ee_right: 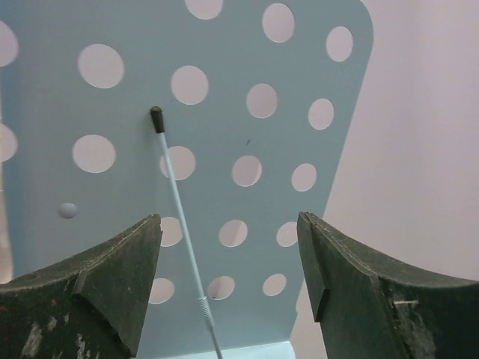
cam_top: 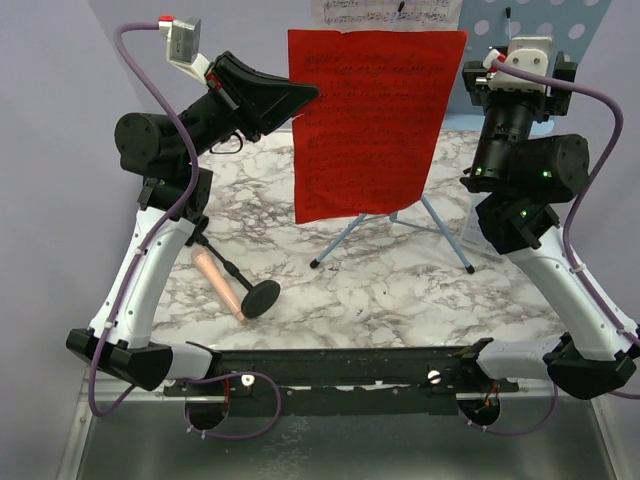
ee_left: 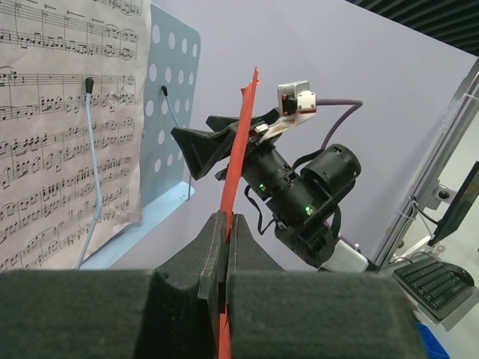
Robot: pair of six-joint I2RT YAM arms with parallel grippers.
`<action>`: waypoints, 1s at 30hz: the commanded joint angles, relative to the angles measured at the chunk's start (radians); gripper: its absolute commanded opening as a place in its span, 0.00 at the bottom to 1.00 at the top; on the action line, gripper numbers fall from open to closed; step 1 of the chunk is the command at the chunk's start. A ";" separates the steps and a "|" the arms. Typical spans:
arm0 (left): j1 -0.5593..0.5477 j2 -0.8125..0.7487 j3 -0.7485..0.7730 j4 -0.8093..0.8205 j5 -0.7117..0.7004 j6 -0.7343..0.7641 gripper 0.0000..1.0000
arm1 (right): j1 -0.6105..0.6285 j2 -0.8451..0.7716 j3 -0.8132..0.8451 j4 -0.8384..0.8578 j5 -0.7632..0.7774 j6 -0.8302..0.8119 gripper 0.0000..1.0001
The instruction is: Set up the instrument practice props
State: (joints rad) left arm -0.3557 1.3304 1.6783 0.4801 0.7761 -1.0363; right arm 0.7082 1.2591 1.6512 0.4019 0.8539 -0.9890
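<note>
My left gripper (cam_top: 303,96) is shut on the left edge of the red sheet (cam_top: 375,120) and holds it upright in the air in front of the light blue perforated music stand (cam_top: 565,25). In the left wrist view the red sheet (ee_left: 241,142) runs edge-on between the closed fingers (ee_left: 217,247). White sheet music (ee_left: 67,127) rests on the stand's panel (ee_left: 171,112). My right gripper (ee_right: 228,224) is open and faces the bare right part of the panel (ee_right: 224,97), holding nothing. The pinkish microphone (cam_top: 218,282) lies flat beside its black round-based stand (cam_top: 258,298).
The stand's tripod legs (cam_top: 445,228) spread over the marble table top (cam_top: 400,290). A thin wire page holder (ee_right: 179,194) crosses the panel between my right fingers. A black rail (cam_top: 350,365) runs along the near edge. A purple wall stands close behind the stand.
</note>
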 commanded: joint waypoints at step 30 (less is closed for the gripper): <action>-0.028 0.264 0.440 -0.027 -0.156 -0.061 0.00 | -0.135 -0.008 -0.039 -0.136 -0.168 0.218 0.21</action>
State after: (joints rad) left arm -0.3729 1.5589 2.0430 0.4732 0.6552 -1.1103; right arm 0.5804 1.2583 1.6329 0.2272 0.7200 -0.7647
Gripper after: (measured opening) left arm 0.018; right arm 0.223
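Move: The right page-holder rod on the music stand stands about 4 cm ahead of the open right hand, with the middle of its length some 3 cm below. The white music sheet on the stand lies about 16 cm left of that hand and 6 cm farther out. The left hand already holds the red sheet by its edge; the stand's desk has its middle roughly 11 cm ahead and 18 cm to the right, a little below, with the rod some 26 cm to the right and 10 cm ahead. The right page-holder rod is taken between the right hand's fingers: the hand eases about 3 cm forward and 2 cm down, swinging slightly right and back left, while the fingers draw in from wide open to nearly shut. The red sheet, still pinched, is lifted some 6.5 cm by the left hand, which drifts 3 cm forward towards the stand and tips its fingertips up about 10 degrees. ##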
